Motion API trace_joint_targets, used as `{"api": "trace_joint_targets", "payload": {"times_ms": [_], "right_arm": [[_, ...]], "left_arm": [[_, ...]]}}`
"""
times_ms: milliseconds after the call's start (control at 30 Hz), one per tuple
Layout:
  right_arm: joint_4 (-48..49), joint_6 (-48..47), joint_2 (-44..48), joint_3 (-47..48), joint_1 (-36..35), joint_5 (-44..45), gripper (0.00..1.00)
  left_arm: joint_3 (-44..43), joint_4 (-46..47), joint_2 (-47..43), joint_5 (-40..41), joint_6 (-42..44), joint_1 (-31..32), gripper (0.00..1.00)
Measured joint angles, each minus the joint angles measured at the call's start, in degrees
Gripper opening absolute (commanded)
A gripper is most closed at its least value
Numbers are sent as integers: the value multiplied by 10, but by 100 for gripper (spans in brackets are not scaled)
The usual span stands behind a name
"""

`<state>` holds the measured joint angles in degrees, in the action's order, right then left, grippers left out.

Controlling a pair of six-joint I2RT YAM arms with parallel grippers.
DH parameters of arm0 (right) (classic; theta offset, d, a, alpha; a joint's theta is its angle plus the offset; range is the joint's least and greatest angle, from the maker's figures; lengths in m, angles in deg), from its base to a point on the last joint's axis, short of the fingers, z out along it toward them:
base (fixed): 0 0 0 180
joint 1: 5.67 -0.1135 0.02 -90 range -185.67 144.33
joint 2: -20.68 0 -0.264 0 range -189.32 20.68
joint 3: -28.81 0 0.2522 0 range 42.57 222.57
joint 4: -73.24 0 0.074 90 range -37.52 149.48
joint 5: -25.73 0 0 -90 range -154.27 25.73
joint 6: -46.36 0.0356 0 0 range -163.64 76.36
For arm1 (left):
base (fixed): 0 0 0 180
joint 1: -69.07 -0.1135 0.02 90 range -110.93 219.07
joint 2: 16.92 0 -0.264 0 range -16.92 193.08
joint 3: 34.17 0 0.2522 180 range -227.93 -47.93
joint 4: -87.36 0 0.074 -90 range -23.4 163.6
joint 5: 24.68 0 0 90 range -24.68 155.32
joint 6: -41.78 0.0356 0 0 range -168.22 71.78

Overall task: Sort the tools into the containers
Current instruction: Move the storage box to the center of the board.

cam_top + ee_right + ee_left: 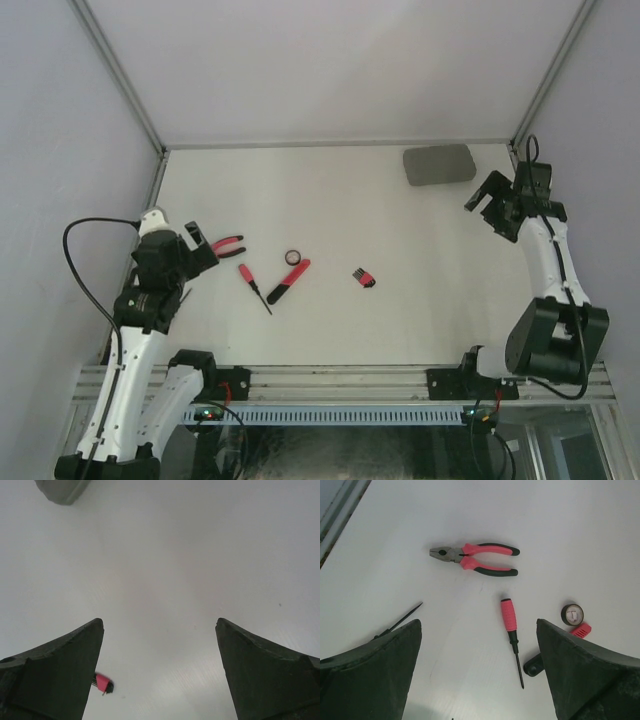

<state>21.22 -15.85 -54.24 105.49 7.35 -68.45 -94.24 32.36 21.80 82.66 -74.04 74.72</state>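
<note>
Red-handled pliers (228, 243) (475, 559) lie at the table's left. A thin red-handled screwdriver (252, 285) (510, 622), a black ring (293, 258) (572, 614) and a longer red-black tool (288, 281) (581, 629) sit just right of them. Farther right lies the hex key set (364, 278) (102, 682). The grey case (440, 164) (62, 490) lies closed at the back right. My left gripper (203, 247) (479, 625) hovers open beside the pliers, holding nothing. My right gripper (487, 213) (159, 622) hangs open and empty, in front of and to the right of the case.
White walls (60, 120) and metal frame posts (120, 75) enclose the table on three sides. A rail (340, 380) with the arm bases runs along the near edge. The dark shaft of a second screwdriver lies near my left finger.
</note>
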Motion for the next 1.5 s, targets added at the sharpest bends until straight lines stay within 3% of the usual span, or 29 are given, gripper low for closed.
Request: {"api": "trace_joint_targets", "payload": {"times_ms": [400, 700, 900, 1333, 1500], "right_arm": [[57, -4, -297, 279, -25, 1, 92], [77, -10, -477, 492, -26, 4, 92], [82, -22, -602, 640, -23, -9, 92], [109, -24, -728, 786, -17, -17, 91], [115, -16, -755, 793, -17, -36, 91]], "left_arm": [[-2, 35, 30, -11, 9, 0, 100], [-57, 102, 121, -29, 9, 0, 100], [-39, 180, 110, -28, 11, 0, 100], [-29, 198, 130, -53, 40, 0, 100], [-29, 197, 142, -61, 41, 0, 100]]}}
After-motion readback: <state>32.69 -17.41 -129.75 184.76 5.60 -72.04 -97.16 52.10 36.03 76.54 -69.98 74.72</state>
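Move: The storage box lies about 30 cm ahead of the right gripper, some 6 cm to its left and 13 cm lower. The back rail runs about 13 cm beyond the box's middle. A small red tool lies about 11 cm back and 31 cm to the left of the right gripper, some 16 cm below it. From the left gripper the storage box is about 39 cm ahead, 65 cm to the right and 17 cm lower. Reach the open right gripper about 34 cm forward to the storage box's far right side, easing some 5 cm to the right and sinking about 6 cm, mostly over the last third. Tilt its fingers up some 15 degrees to point more forward. Meanwhile bring the left gripper about 8 cm forward, wide open and high above the pliers. ##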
